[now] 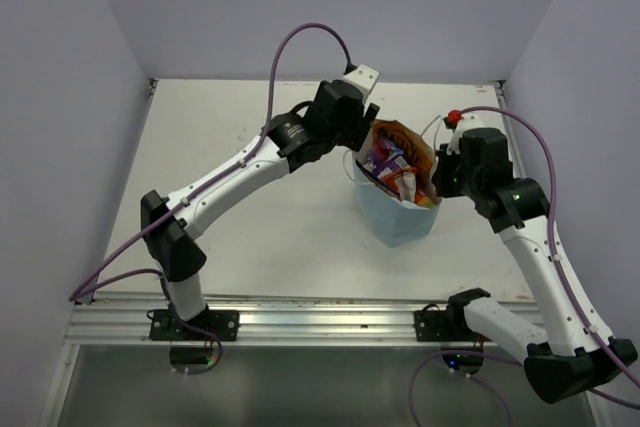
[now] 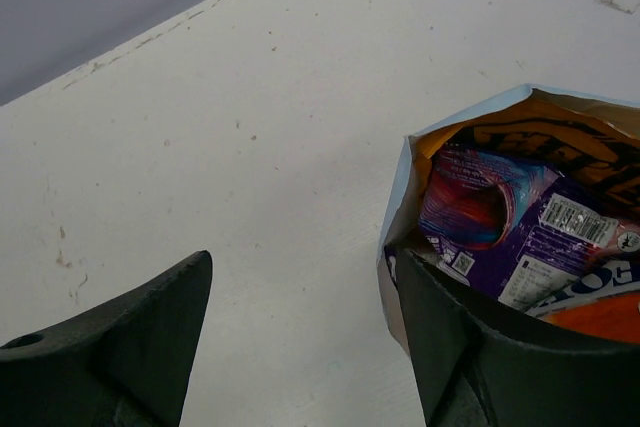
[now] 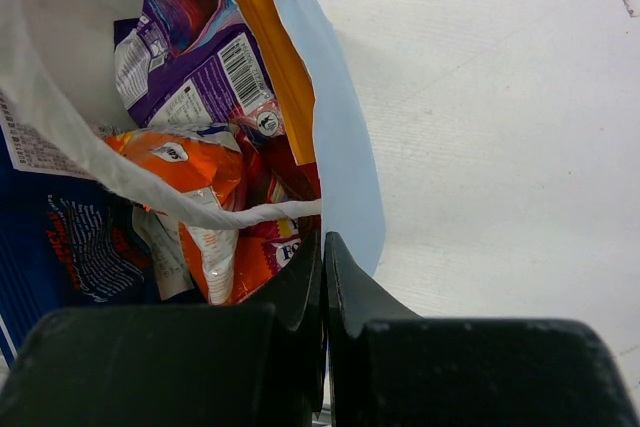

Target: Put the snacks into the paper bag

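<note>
The light blue paper bag [image 1: 400, 219] stands mid-table, mouth up, with the snacks inside. A purple-white packet [image 2: 505, 222] lies on top against the orange Kettle bag [image 2: 545, 135]. The right wrist view shows an orange-white packet [image 3: 195, 172], a red packet [image 3: 292, 179] and a blue bag [image 3: 60, 242] lower down. My right gripper [image 3: 323, 239] is shut on the bag's right wall [image 3: 340, 162]. My left gripper [image 2: 305, 259] is open at the bag's left rim [image 2: 395, 212]. One of its fingers [image 2: 450, 337] is over the bag's mouth, the other over bare table.
The white table [image 1: 250, 197] runs to the purple-grey back and side walls. A small red cap sits on the right arm's wrist. Purple cables loop over both arms.
</note>
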Motion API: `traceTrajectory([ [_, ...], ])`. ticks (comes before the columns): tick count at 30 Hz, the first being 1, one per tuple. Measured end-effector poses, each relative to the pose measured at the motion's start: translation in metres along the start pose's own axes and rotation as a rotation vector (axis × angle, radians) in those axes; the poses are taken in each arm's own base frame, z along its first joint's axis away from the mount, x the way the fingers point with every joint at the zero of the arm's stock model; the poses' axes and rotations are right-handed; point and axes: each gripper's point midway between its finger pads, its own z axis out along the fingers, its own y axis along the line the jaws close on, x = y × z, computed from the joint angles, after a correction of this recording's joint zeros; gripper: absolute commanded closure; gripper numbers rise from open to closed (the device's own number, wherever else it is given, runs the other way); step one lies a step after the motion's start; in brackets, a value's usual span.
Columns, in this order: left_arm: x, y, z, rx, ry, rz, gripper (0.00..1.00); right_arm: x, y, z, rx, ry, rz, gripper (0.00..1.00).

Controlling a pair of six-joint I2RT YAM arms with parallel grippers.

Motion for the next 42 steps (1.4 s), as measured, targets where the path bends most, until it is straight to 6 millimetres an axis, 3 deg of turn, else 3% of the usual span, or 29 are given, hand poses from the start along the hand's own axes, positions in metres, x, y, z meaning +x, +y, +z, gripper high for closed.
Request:
traceTrajectory([
  [6, -0.016, -0.002, -0.029, 0.077, -0.079, -0.076, 0.23, 0.0, 0.0, 0.0, 0.0, 0.0, 0.0, 1.0],
  [10, -0.028, -0.013, -0.037, 0.146, -0.118, -0.116, 0.23, 0.0, 0.0, 0.0, 0.0, 0.0, 0.0, 1.0],
  [19, 0.0, -0.038, -0.025, 0.246, -0.033, -0.145, 0.25, 0.0, 0.0, 0.0, 0.0, 0.0, 0.0, 1.0],
  [22, 0.01, -0.044, -0.019, 0.26, 0.002, -0.148, 0.37, 0.0, 0.0, 0.0, 0.0, 0.0, 0.0, 1.0],
  [23, 0.014, -0.046, -0.018, 0.265, 0.014, -0.15, 0.48, 0.0, 0.0, 0.0, 0.0, 0.0, 0.0, 1.0],
  [25, 0.022, -0.049, -0.016, 0.276, 0.041, -0.154, 0.58, 0.0, 0.0, 0.0, 0.0, 0.0, 0.0, 1.0],
  [26, 0.025, -0.05, -0.015, 0.278, 0.049, -0.155, 0.7, 0.0, 0.0, 0.0, 0.0, 0.0, 0.0, 1.0],
  [28, 0.028, -0.052, -0.013, 0.282, 0.061, -0.165, 0.82, 0.0, 0.0, 0.0, 0.0, 0.001, 0.0, 1.0],
  [29, 0.029, -0.053, -0.012, 0.282, 0.064, -0.169, 0.95, 0.0, 0.0, 0.0, 0.0, 0.001, 0.0, 1.0],
  [31, 0.029, -0.051, -0.011, 0.276, 0.067, -0.178, 0.99, 0.0, 0.0, 0.0, 0.0, 0.001, 0.0, 1.0],
  [38, 0.028, -0.045, -0.011, 0.237, 0.086, -0.183, 1.0, 0.001, 0.004, 0.001, -0.014, 0.016, -0.03, 1.0],
  [42, 0.025, -0.04, -0.005, 0.188, 0.114, -0.171, 1.0, 0.001, 0.025, 0.0, -0.047, 0.03, -0.118, 1.0],
])
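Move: Just beyond the open left fingers, the paper bag's left rim lies about 4 cm back, 3 cm to the right and 3 cm below the hand. Inside the bag, the purple packet is roughly 3 cm back, 7 cm right and 10 cm down; the orange packet is some 8 cm back, 9 cm right and equally low. From the right hand, still on the right rim, that left rim lies about 14 cm left, 5 cm ahead, at its own height. Lifting about 4 cm while drawing back, the left hand arcs rightward and sinks some 6 cm onto the paper bag's left rim, tipping down and rolling its left side lower. Its fingers shut and pinch the rim, then ease about 1 cm forward. Lastly the right hand, keeping its pinch on the right rim, draws it about 2.5 cm left towards the left hand. ##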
